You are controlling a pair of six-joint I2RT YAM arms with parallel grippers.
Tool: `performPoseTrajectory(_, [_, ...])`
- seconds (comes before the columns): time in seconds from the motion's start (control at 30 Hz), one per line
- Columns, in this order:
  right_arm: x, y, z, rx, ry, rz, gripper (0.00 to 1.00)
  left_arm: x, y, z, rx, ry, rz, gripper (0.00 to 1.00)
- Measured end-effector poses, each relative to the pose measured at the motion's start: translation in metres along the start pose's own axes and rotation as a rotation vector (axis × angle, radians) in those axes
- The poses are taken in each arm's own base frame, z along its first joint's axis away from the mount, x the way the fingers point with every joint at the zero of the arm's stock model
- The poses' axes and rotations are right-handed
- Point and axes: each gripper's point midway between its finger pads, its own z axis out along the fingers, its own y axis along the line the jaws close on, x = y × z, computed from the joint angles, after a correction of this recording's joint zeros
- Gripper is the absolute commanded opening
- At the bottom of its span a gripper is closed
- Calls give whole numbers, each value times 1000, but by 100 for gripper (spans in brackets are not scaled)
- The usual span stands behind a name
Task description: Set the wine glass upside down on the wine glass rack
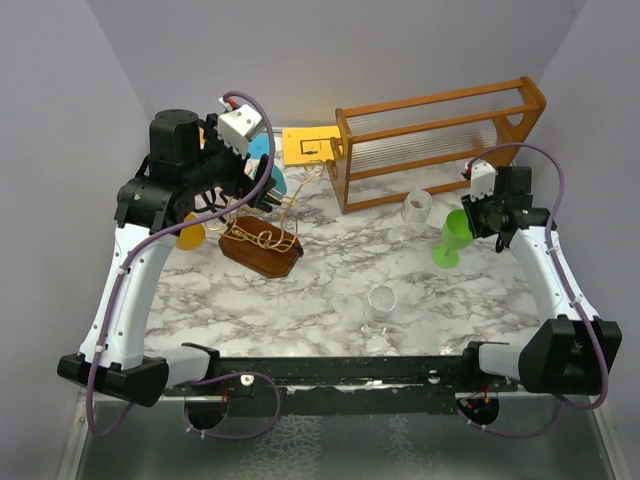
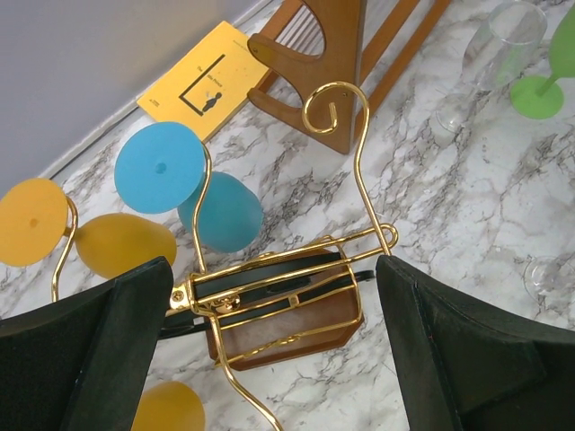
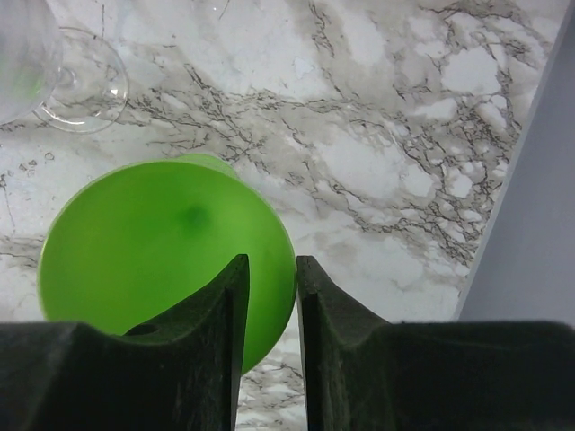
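Observation:
A green wine glass (image 1: 452,240) stands upright on the marble table (image 1: 330,280) at the right. My right gripper (image 1: 472,220) comes down over it. In the right wrist view one finger is inside the green bowl (image 3: 153,242) and the other touches the outside of its rim, with a narrow gap left between the jaws of the right gripper (image 3: 272,262). The wine glass rack (image 1: 262,240), gold wire on a dark wooden base, stands at the left. My left gripper (image 2: 274,265) hangs wide open above the rack (image 2: 287,323), holding nothing.
A blue glass (image 2: 220,211) and orange glasses (image 2: 121,242) hang on the rack. Two clear glasses (image 1: 416,207) (image 1: 381,303) stand on the table. A large wooden frame with clear rods (image 1: 440,140) and a yellow card (image 1: 308,146) are at the back.

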Motion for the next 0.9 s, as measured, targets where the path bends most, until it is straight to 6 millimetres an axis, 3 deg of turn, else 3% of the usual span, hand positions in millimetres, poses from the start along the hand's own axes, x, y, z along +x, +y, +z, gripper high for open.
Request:
performPoseTrajectory(0.2, [4, 3, 8, -18, 25, 2, 2, 2, 5, 0, -4, -8, -9, 99])
performPoseTrajectory(0.33, [-7, -1, 2, -13, 0, 0, 1, 6, 9, 1, -10, -3, -21, 99])
performPoseTrajectory(0.47, [-21, -21, -15, 92, -52, -24, 1, 5, 13, 1, -25, -7, -31, 99])
performPoseTrajectory(0.63, [-49, -47, -67, 235, -175, -63, 1, 2, 31, 5, -98, 7, -44, 99])
performPoseTrajectory(0.8, [-94, -61, -143, 333, -394, -93, 1, 5, 46, 5, -169, 22, -55, 99])
performPoseTrajectory(0.9, [-127, -58, -184, 318, -538, -121, 1, 2, 49, 5, -182, 10, -71, 99])
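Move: The right hand, its fingers still apart astride the near-side right rim, has the green wine glass's middle about 4 cm to its left and 7 cm below. Roughly 13 cm left and 7 cm ahead of the hand stands a clear glass; the wooden rack's middle is some 22 cm ahead, 8 cm left. From the left hand the green glass is level ahead, about 45 cm right and 29 cm below. Right fingers pinch the green glass's rim, lift about 22 cm, tilting up 35 degrees; left hand drifts forward-left. ##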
